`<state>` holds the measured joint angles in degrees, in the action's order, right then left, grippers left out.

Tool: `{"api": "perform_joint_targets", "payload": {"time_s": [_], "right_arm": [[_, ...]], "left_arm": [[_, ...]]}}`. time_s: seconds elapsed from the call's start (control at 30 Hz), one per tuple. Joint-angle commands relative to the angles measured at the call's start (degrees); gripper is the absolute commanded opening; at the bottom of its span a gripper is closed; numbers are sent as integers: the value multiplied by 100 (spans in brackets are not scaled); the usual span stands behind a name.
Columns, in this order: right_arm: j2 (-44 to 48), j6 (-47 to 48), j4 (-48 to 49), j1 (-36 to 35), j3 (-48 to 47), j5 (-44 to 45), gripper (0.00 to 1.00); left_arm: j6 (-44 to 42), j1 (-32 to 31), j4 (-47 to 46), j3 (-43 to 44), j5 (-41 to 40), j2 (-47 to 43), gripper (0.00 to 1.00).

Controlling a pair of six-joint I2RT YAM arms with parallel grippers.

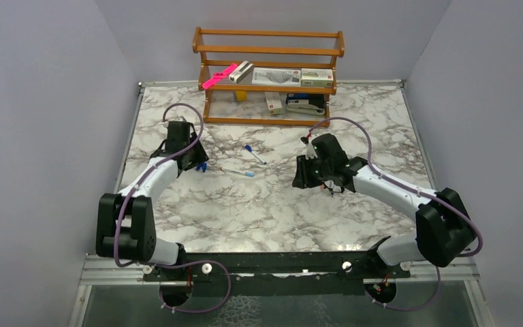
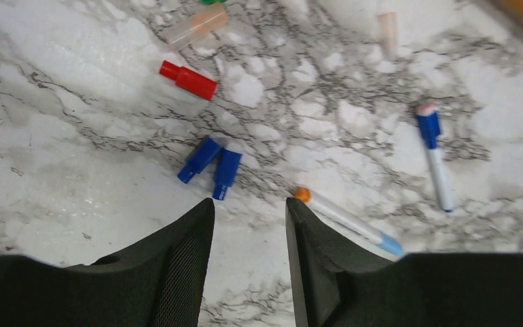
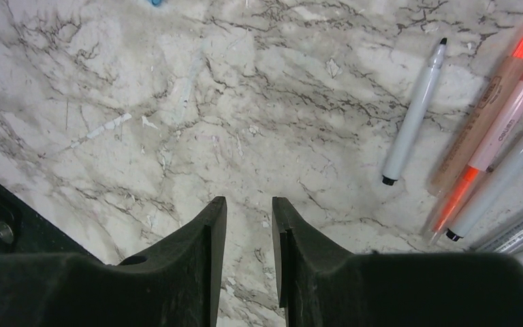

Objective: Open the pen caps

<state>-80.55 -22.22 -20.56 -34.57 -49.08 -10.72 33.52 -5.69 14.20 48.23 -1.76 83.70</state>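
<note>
Two blue pen caps lie side by side just ahead of my left gripper, which is open with only bare marble between its fingers. Farther off lie a red cap and a pale orange cap. A white pen with an orange end lies by the right finger, and a pen with a blue cap lies beyond it. My right gripper stands slightly open and empty over the marble. Right of it lie a white pen and orange pens. From above, the left gripper sits beside the blue caps.
A wooden shelf stands at the table's back with a pink bar, boxes and a dark stapler. Two pens lie between the arms. The right gripper is mid-table. Grey walls close in both sides.
</note>
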Motion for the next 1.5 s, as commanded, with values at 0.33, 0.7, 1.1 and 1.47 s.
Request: {"api": "perform_joint_targets", "payload": {"time_s": [0.33, 0.7, 1.1, 1.47], "right_arm": [[1075, -112, -148, -50, 403, -1067, 46], [1396, 111, -559, -50, 391, -1922, 72], [1703, 99, -693, -50, 419, -2314, 99], [1534, -19, -1056, -50, 110, -2508, 100]], "left_arm": [[68, -70, 662, -3, 1948, -1296, 81], [301, -329, 1008, 185, 1824, -1367, 99], [460, -551, 1563, 383, 1618, -1519, 99], [625, -600, 1911, -72, 2312, -2233, 99]]}}
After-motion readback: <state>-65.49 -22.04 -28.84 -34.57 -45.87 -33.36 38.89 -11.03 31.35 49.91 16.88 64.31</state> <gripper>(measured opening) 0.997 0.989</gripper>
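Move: The light-blue-capped pen, likely next, lies about 12 cm to the left gripper's right, 1 cm back and some 4 cm below. The two blue caps lie almost under that gripper, about 1 cm left, and the blue-capped marker 18 cm right and 4 cm ahead. From the right gripper the light-blue-capped pen is roughly 20 cm left, 8 cm ahead and 5 cm below; the uncapped grey marker lies 7 cm ahead, 5 cm right. Lift the empty left gripper clear of the blue caps first, then carry it right and back about 8 cm each way, ending some 9 cm higher, opening wide and tilting its left side down. Meanwhile draw the empty right gripper back about 9 cm and up 6, away from the grey marker, opening it fully while rolling and turning it counter-clockwise some 15 degrees. ##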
